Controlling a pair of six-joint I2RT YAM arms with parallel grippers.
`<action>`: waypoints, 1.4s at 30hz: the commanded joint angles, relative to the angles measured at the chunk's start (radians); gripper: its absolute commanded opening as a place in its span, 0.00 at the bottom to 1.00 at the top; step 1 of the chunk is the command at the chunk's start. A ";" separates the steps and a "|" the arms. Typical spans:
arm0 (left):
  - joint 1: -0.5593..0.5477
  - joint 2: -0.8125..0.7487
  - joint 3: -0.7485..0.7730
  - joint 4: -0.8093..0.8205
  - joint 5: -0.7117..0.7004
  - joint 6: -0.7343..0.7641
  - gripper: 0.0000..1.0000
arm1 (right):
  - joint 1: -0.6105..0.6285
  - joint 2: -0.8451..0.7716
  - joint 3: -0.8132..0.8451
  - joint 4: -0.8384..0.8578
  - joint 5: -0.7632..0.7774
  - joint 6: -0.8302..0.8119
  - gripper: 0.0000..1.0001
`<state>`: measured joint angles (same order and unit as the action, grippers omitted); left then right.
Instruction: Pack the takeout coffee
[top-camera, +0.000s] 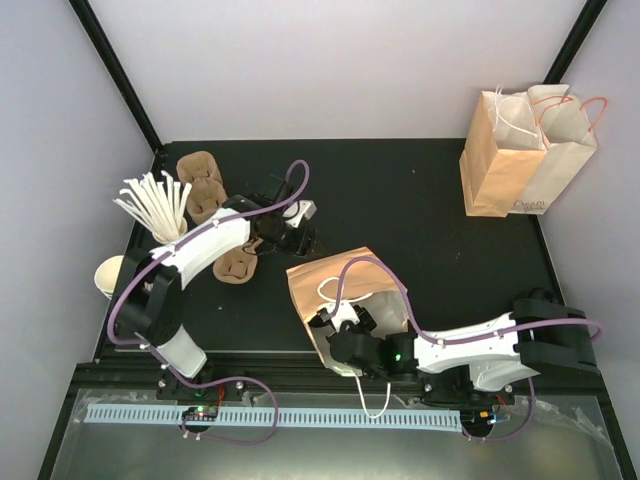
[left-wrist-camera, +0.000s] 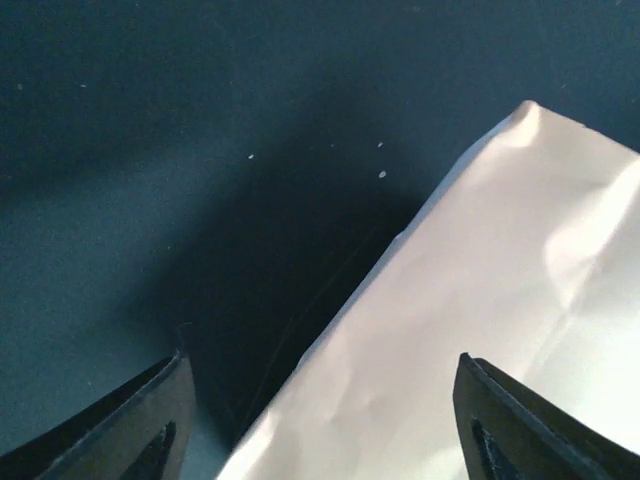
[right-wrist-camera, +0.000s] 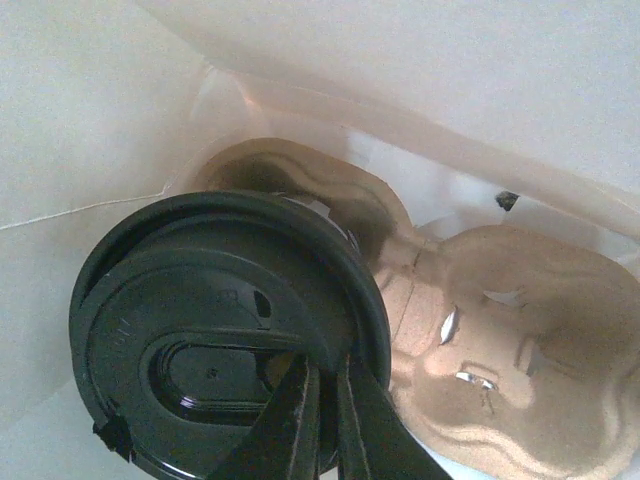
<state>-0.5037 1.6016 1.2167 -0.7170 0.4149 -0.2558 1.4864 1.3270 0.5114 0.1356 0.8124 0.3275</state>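
The takeout coffee shows its glossy black lid from above. It sits in one pocket of a brown pulp carrier inside the open paper bag. My right gripper reaches into that bag, shut on the lid's rim. In the top view its fingers are hidden in the bag's mouth. My left gripper is open, just behind the bag's far corner, and the bag's pale wall lies below and between its fingers.
Two more paper bags stand at the back right. Loose pulp carriers lie at the back left, one more under the left arm. A holder of white straws and a lidless white cup stand at the left edge.
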 joint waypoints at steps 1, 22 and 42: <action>0.005 0.086 0.050 0.007 0.042 0.023 0.70 | 0.029 0.058 0.021 -0.069 0.056 0.041 0.01; 0.007 0.200 0.010 -0.032 0.283 0.043 0.33 | 0.024 0.170 0.122 -0.202 0.089 0.121 0.01; -0.009 0.097 -0.111 0.026 0.282 -0.010 0.19 | -0.140 0.201 0.353 -0.506 -0.147 0.125 0.01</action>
<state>-0.4816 1.7473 1.1240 -0.6254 0.6327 -0.2291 1.3682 1.4750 0.8421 -0.2516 0.6838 0.4500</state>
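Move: The left hand, holding nothing, has the far-left edge of the tilted paper bag about 6 cm below it, roughly 2 cm back and 2 cm right; the spare carrier lies some 15 cm to its left, 3 cm back and 10 cm down. Inside the bag, the right hand holds the lidded cup; the carrier's cup seat is about 6 cm ahead, 2 cm left and 7 cm down, and the bag edge roughly 10 cm ahead, 2 cm left and 4 cm down. Down about 5 cm onto the outside of the bag goes the left hand, then it eases back a couple of centimetres, fingers tipping down and closing from wide to nearly shut to pinch the bag's edge. The right hand keeps its hold on the cup's lid rim inside the bag, drifting left, then forward and farther left, some 3 cm ahead in all, tipping down about 10 degrees. ##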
